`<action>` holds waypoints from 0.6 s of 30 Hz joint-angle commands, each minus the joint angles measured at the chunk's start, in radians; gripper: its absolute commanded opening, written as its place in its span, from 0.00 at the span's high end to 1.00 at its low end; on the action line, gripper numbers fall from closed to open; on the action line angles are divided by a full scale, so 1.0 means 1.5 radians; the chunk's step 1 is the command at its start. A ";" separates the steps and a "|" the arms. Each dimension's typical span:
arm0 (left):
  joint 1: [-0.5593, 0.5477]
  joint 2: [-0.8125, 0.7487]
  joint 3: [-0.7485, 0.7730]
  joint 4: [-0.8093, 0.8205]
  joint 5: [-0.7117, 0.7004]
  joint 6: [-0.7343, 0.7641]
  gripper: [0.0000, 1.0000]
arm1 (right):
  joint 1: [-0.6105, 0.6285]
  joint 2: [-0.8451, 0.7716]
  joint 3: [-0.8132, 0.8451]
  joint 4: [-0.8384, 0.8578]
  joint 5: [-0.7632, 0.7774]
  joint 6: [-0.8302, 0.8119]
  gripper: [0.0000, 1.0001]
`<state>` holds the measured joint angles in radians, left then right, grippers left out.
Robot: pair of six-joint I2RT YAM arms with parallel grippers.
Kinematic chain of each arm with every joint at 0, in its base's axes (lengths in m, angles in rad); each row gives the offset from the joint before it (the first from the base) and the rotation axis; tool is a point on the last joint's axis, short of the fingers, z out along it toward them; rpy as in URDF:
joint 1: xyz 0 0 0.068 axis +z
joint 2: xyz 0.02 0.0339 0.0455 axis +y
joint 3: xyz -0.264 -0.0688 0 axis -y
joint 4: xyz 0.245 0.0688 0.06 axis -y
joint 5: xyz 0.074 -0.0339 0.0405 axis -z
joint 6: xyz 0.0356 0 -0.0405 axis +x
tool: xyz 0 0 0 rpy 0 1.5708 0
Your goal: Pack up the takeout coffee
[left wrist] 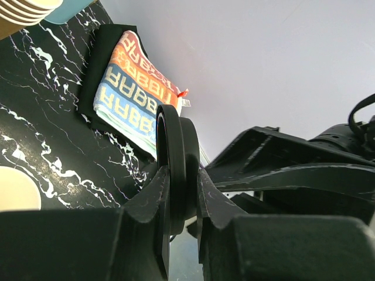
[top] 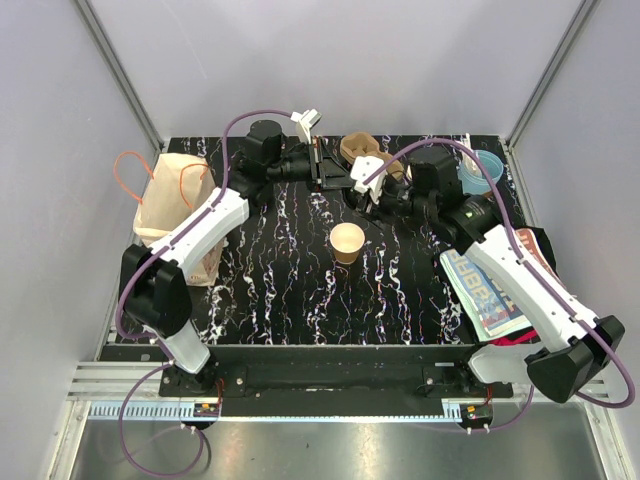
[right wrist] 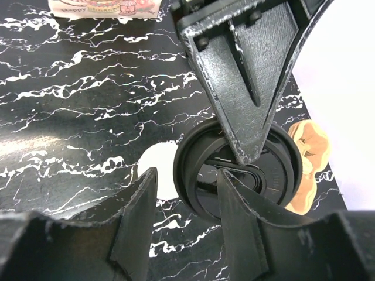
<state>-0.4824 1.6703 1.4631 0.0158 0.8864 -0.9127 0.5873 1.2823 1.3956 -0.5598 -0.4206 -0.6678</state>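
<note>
The tan paper cup stands upright and uncovered at the middle of the table, and its pale rim also shows in the left wrist view. Its black lid is off the cup, held on edge in the air behind it, with my left gripper shut on its rim. In the right wrist view the lid faces me, pinched from above by the left fingers. My right gripper is open around the lid's near edge, its fingers apart from it. Seen from above, the grippers nearly meet.
A stack of nested tan cups and a light blue cup stand at the back. A paper bag with orange handles sits at the left edge. A folded printed cloth lies on the right.
</note>
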 commanded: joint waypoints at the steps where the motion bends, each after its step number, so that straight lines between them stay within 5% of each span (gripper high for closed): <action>1: 0.000 -0.039 0.011 0.024 0.011 0.006 1.00 | 0.004 0.005 -0.017 0.067 0.012 0.033 0.51; 8: 0.000 -0.039 0.010 0.028 0.015 0.002 1.00 | 0.005 0.018 -0.032 0.101 0.019 0.056 0.61; 13: 0.000 -0.039 0.011 0.032 0.016 0.000 1.00 | 0.005 0.021 -0.033 0.102 0.012 0.061 0.86; 18: 0.000 -0.040 0.017 0.028 0.017 0.006 0.99 | 0.005 0.016 -0.035 0.102 0.011 0.063 1.00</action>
<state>-0.4717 1.6688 1.4631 0.0021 0.8810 -0.9058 0.5869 1.3052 1.3510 -0.4534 -0.3927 -0.5766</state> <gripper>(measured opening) 0.181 0.043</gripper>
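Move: The black lids are already pinched edgewise in the left hand, their middle about 3 cm to its right, level. From the right hand they lie roughly 3 cm ahead and 2 cm to the left, at its height. The open paper cup stands some 2 cm ahead of the right hand, 2 cm left and 22 cm below; the drink carrier about 33 cm ahead, 6 cm right and 25 cm below. Right hand eases about 1.5 cm forward and closes nearly shut at the held lids' near rim, seeming to pinch it. ##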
